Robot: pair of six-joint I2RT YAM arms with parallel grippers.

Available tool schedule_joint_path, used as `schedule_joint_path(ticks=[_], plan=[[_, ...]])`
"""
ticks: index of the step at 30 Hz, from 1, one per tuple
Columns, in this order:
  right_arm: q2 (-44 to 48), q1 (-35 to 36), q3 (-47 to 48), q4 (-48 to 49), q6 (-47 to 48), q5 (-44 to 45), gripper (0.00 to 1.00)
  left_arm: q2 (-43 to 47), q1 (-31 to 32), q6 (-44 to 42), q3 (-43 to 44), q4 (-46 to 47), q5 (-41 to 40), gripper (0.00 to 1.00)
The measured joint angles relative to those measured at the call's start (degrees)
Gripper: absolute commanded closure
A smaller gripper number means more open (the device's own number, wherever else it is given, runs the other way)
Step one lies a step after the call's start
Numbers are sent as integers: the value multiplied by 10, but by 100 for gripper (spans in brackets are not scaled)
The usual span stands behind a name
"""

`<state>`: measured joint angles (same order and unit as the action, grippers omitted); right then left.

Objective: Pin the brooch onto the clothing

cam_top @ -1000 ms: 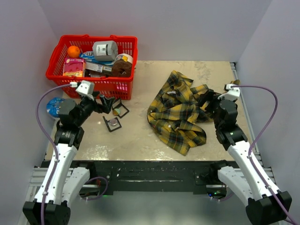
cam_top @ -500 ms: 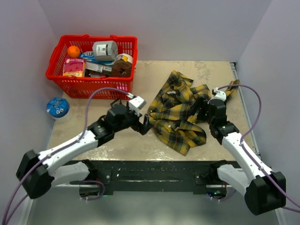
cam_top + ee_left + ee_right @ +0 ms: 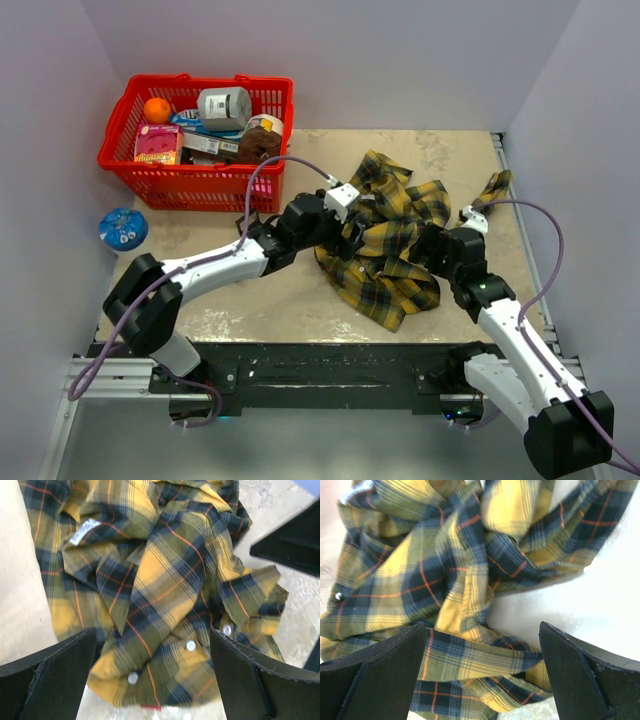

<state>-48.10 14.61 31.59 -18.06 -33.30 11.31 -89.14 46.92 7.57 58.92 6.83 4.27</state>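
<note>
The clothing point(image 3: 385, 265) is a crumpled yellow-and-dark plaid shirt lying right of the table's middle. My left gripper point(image 3: 352, 233) hovers open over its left part. In the left wrist view my left gripper point(image 3: 152, 680) straddles a button placket point(image 3: 190, 645) with white buttons, and a white label point(image 3: 84, 531) shows at upper left. My right gripper point(image 3: 428, 246) is open at the shirt's right side. In the right wrist view my right gripper point(image 3: 482, 677) has a folded edge of the clothing point(image 3: 470, 655) between its jaws, not pinched. The brooch does not show in any view.
A red basket point(image 3: 128, 140) with an orange, a can and packets stands at the back left. A blue round object point(image 3: 122, 228) lies at the left edge. One sleeve point(image 3: 495, 186) trails toward the right wall. The tabletop point(image 3: 290, 290) is beige.
My left arm has swung from the left of the table across to the shirt. My right gripper has come down and left to the shirt's right edge.
</note>
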Motion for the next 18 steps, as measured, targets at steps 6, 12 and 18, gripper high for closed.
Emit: schedule_joint_path(ticks=[6,12,18], plan=[[-5,0,-20,-7,-25,-18,1,-68,0,-30,24,3,4,1],[-48,0,-58,15,-62,-65,2,-134,0,-44,48,-18,15,23],[-87,0,-86,57,-90,-93,16,-169,0,-50,52,-33,19,84]])
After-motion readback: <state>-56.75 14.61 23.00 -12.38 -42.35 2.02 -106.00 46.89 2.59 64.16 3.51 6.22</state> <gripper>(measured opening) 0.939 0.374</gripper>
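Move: The shirt fold for my left hand lies about 12 cm below it, 1 cm ahead and 1 cm right. From that hand, a white shirt button is 7 cm right and 1 cm back, and the white tag some 14 cm ahead, 5 cm right. My right hand's bunched fold is about 10 cm below it, 3 cm back and 3 cm left; the shirt's near corner is roughly 12 cm back and 5 cm left of that hand. I drop my left hand about 11 cm, almost straight down onto the shirt fold, rolling it some 15 degrees, and near the bottom bring its wide-open fingers to about a third open around the cloth. Meanwhile my right hand sinks 8 cm, easing left and back and tipping its fingertips further down, to straddle the bunched fold, its fingers staying open. ##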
